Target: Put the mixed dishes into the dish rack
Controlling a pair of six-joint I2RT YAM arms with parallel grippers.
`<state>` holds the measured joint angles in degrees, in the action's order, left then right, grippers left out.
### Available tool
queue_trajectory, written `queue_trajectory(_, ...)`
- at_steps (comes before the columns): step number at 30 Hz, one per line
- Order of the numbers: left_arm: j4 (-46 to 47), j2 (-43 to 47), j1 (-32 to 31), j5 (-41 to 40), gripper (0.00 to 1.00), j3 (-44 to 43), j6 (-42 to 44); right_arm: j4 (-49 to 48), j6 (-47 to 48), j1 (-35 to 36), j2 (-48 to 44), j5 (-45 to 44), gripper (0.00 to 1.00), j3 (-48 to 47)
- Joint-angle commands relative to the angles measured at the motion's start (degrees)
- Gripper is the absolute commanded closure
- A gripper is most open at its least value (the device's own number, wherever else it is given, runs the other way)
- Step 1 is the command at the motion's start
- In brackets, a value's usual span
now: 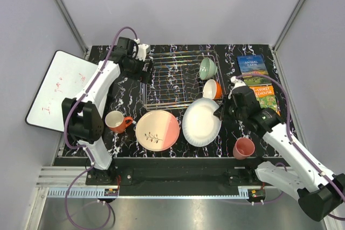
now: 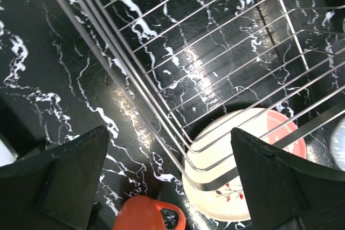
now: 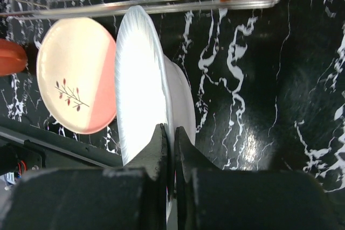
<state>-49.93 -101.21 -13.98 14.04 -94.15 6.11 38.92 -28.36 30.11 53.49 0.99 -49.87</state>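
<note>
The silver wire dish rack [image 1: 173, 82] stands at mid-table. The mint-green bowl [image 1: 207, 68] and the orange bowl [image 1: 212, 89] sit at its right end. My right gripper [image 1: 221, 112] is shut on the right rim of the white plate [image 1: 200, 123], which the right wrist view shows edge-on [image 3: 141, 79] between my closed fingers [image 3: 160, 143]. The pink-and-cream plate [image 1: 157, 130] lies flat to its left. The orange-red mug [image 1: 116, 121] and the pink cup [image 1: 244, 147] stand on the table. My left gripper [image 1: 143, 71] is open and empty over the rack's left edge [image 2: 161, 106].
A white board [image 1: 59, 87] overhangs the table's left edge. Two books [image 1: 253, 65] lie at the back right, right of the rack. The left wrist view shows the mug [image 2: 148, 214] and the twig plate [image 2: 242, 157] below the rack's corner.
</note>
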Motion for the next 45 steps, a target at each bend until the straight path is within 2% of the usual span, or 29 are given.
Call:
queue_trajectory(1,0.5,0.3,1.1,-3.1,0.01,-1.9,-1.4,-6.3,4.5,0.6,-1.8,-0.1,1.0,-7.8)
queue_trajectory(6,0.4,0.0,1.8,-3.4,0.01,-0.4,-1.3,-13.3,12.3,0.7,-0.8,-3.4,1.0,-13.4)
queue_trajectory(12,0.4,-1.9,1.8,-3.4,0.01,0.4,-2.9,-31.2,31.0,0.8,4.1,-5.3,1.0,-18.1)
queue_trajectory(14,0.4,-2.1,1.8,-2.4,0.01,0.6,-3.5,-34.8,37.6,0.7,8.9,-5.1,1.0,-21.8)
queue_trajectory(18,0.9,-3.5,1.8,-1.8,0.01,0.6,-3.9,-36.4,45.6,0.7,19.4,-6.0,1.0,-30.0)
queue_trajectory(22,1.8,-6.4,1.8,-1.5,0.01,0.3,-3.3,-41.7,52.7,0.7,24.9,-6.8,1.0,-35.1)
queue_trajectory(31,1.7,-12.1,0.4,0.2,0.02,-3.0,2.1,-46.1,64.7,0.1,34.5,-6.8,1.0,-41.9)
queue_trajectory(33,1.8,-12.6,-0.2,0.9,0.05,-3.6,3.9,-46.4,65.5,-0.5,35.8,-5.5,1.0,-43.4)
queue_trajectory(35,1.7,-12.7,-0.9,1.2,0.15,-3.8,4.9,-47.7,65.5,-1.2,36.8,-4.9,1.0,-43.9)
queue_trajectory(40,1.7,-11.6,-2.5,2.3,0.28,-2.3,8.2,-47.4,67.7,-1.6,38.0,-2.8,1.0,-44.5)
queue_trajectory(41,1.7,-11.5,-2.6,2.6,0.35,-1.9,8.6,-47.5,68.7,-1.5,38.3,-2.7,1.0,-44.4)
queue_trajectory(45,1.7,-10.5,-2.7,3.5,0.42,-0.9,9.4,-48.5,71.4,-2.2,37.8,0.2,1.0,-41.2)
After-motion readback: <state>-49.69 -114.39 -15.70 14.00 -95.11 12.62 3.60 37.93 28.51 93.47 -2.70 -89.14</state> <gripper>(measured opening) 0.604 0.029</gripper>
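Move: The dish rack, where the white plate already held by the right hand is bound, has its middle about 19 cm ahead of that hand, 16 cm left and 12 cm below; in it the orange bowl sits 15 cm ahead, 1 cm left, and the green bowl 25 cm ahead, 3 cm left, both about 10 cm below. For the left hand, the rack's left rim is 2 cm ahead, 1 cm right, 9 cm down; the orange mug is 16 cm back, 16 cm left, 13 cm down. The white plate, still pinched at its rim, is carried by the right hand up some 18 cm and then chiefly forward, about 26 cm in all and a little left, over the orange and green bowls to the rack's rear, the fingers tipping up over 50 degrees and rolling. The rack's left rim is met by the left hand, which sinks 9 cm, part-closes around the rim and edges right. ##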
